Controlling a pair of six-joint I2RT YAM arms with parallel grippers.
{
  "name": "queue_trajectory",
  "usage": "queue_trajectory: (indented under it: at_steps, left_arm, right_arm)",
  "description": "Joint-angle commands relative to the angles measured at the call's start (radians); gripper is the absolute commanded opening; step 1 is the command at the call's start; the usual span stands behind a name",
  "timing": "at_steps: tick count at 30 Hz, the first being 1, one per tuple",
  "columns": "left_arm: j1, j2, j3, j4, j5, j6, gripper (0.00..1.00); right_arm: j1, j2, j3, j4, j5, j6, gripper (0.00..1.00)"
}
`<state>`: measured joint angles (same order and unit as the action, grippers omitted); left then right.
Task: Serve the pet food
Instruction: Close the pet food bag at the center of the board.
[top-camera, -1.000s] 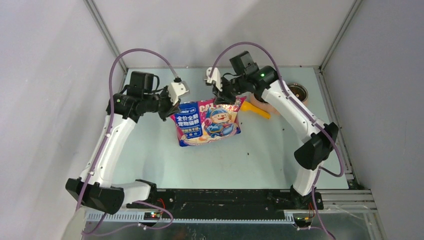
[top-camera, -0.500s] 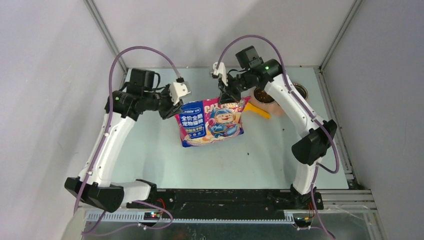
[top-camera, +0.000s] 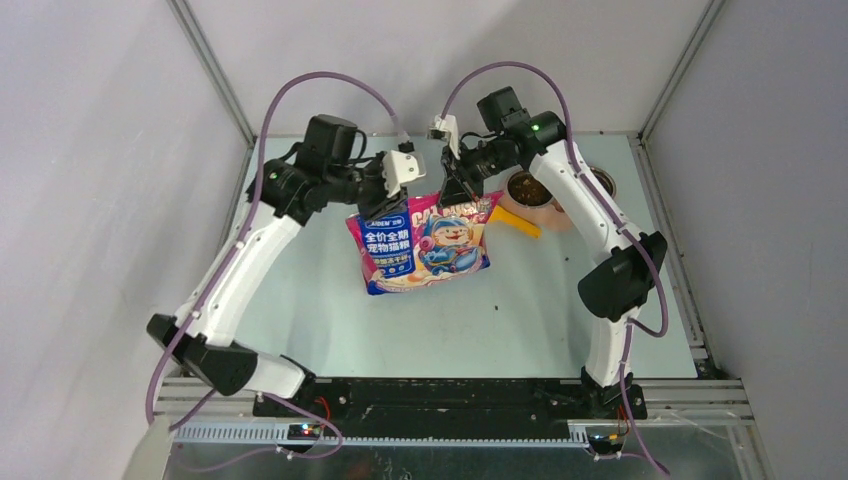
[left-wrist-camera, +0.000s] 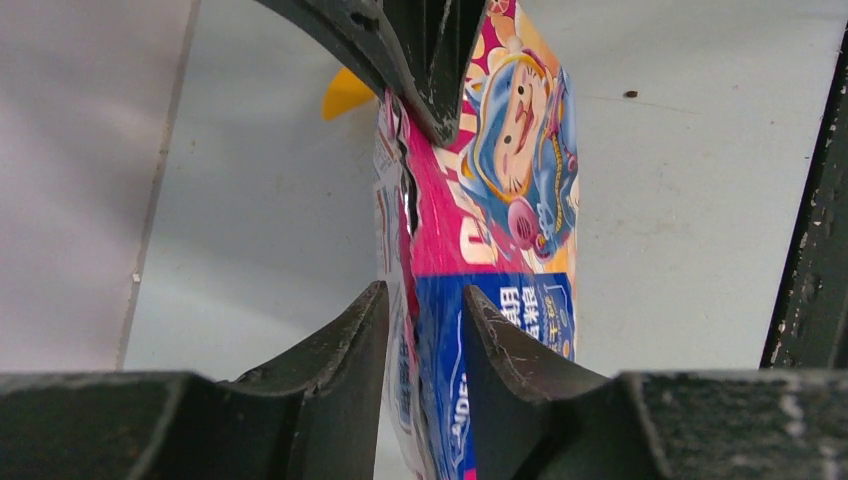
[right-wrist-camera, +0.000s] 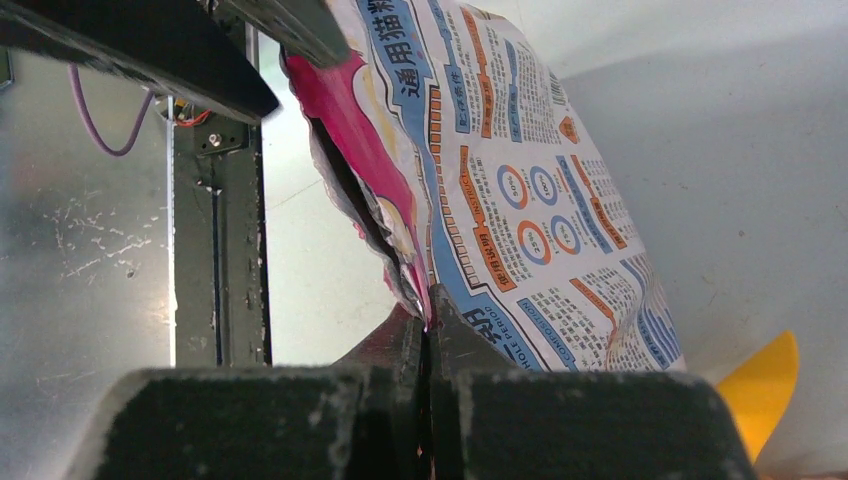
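Observation:
The pink-and-blue printed bag (top-camera: 425, 240) hangs upright over the table with its top edge up. My right gripper (top-camera: 455, 190) is shut on the bag's top right corner (right-wrist-camera: 428, 318). My left gripper (top-camera: 400, 192) stands open astride the top edge further left. The bag's film (left-wrist-camera: 425, 330) runs between its fingers (left-wrist-camera: 345, 350), and the bag's mouth gapes a little there. The right gripper's fingers (left-wrist-camera: 430, 60) show pinching the far end of the bag. Pet food (top-camera: 527, 188) fills a pinkish bowl just right of the bag.
A yellow scoop (top-camera: 515, 222) lies between the bag and the bowl (top-camera: 545, 212). A metal bowl (top-camera: 597, 183) sits at the back right. Stray pellets (top-camera: 497, 307) dot the table. Walls close in on the left, back and right.
My left arm swung right, from the bag's top left corner toward its middle, and its jaws opened. The right gripper closed tight on the bag's top right corner.

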<state>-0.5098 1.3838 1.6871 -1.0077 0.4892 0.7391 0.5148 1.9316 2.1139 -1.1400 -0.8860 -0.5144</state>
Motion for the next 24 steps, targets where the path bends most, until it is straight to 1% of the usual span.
queue_trajectory:
  at_steps: [1, 7, 10, 11, 12, 13, 14, 15, 16, 17, 24]
  left_arm:
    - [-0.029, 0.071, 0.063, 0.031, -0.010, -0.034, 0.40]
    - [-0.064, 0.103, 0.083, 0.025, -0.014, -0.059, 0.40]
    - [-0.093, 0.107, 0.078, 0.042, -0.075, -0.088, 0.38]
    - [-0.100, 0.114, 0.075, 0.053, -0.094, -0.108, 0.33]
    - [-0.112, 0.117, 0.075, 0.063, -0.142, -0.117, 0.29]
    - [-0.118, 0.125, 0.074, 0.069, -0.191, -0.138, 0.18]
    - [-0.125, 0.129, 0.074, 0.082, -0.214, -0.150, 0.12]
    - [-0.128, 0.136, 0.073, 0.088, -0.264, -0.179, 0.04]
    - [-0.129, 0.140, 0.076, 0.103, -0.287, -0.195, 0.01]
    - [-0.130, 0.140, 0.078, 0.107, -0.328, -0.219, 0.01]
    - [-0.133, 0.101, 0.073, 0.135, -0.495, -0.315, 0.00]
  right_arm:
    - [0.002, -0.072, 0.072, 0.073, -0.157, 0.057, 0.00]
    - [-0.001, -0.085, 0.046, 0.117, -0.110, 0.091, 0.00]
    - [-0.009, -0.090, 0.036, 0.140, -0.120, 0.124, 0.00]
    - [-0.012, -0.094, 0.034, 0.149, -0.124, 0.131, 0.00]
    - [-0.013, -0.101, 0.028, 0.156, -0.125, 0.147, 0.00]
    - [-0.015, -0.105, 0.023, 0.175, -0.118, 0.156, 0.00]
    - [-0.015, -0.115, 0.012, 0.184, -0.114, 0.171, 0.00]
    - [-0.016, -0.120, 0.005, 0.203, -0.100, 0.179, 0.00]
    - [-0.017, -0.131, -0.009, 0.214, -0.093, 0.195, 0.00]
    - [-0.018, -0.138, -0.024, 0.232, -0.082, 0.203, 0.00]
    - [-0.036, -0.204, -0.064, 0.323, -0.005, 0.324, 0.00]
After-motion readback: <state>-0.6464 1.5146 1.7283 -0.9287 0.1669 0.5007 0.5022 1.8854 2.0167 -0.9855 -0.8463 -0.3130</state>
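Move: The stretch of the pet food bag's top edge still to be pinched lies about 3 cm to the left hand's right, 2 cm ahead and 3 cm below; the bag's middle is roughly 7 cm right, 2 cm ahead and 16 cm down. The right gripper, already shut on this edge, is some 12 cm right, 3 cm ahead and 4 cm lower. From the right hand, the stretch to be pinched is about 9 cm left, 2 cm back and level. Right and down along the bag's top edge, about 3 cm each way and slightly forward, the left hand brings its half-open fingers towards the right gripper, then pinches the edge shut between them. With the edge held it goes on forward some 2 cm, turning about 15 degrees counter-clockwise. The right fingers keep their pinch, easing forward a centimetre and turning slightly clockwise. ##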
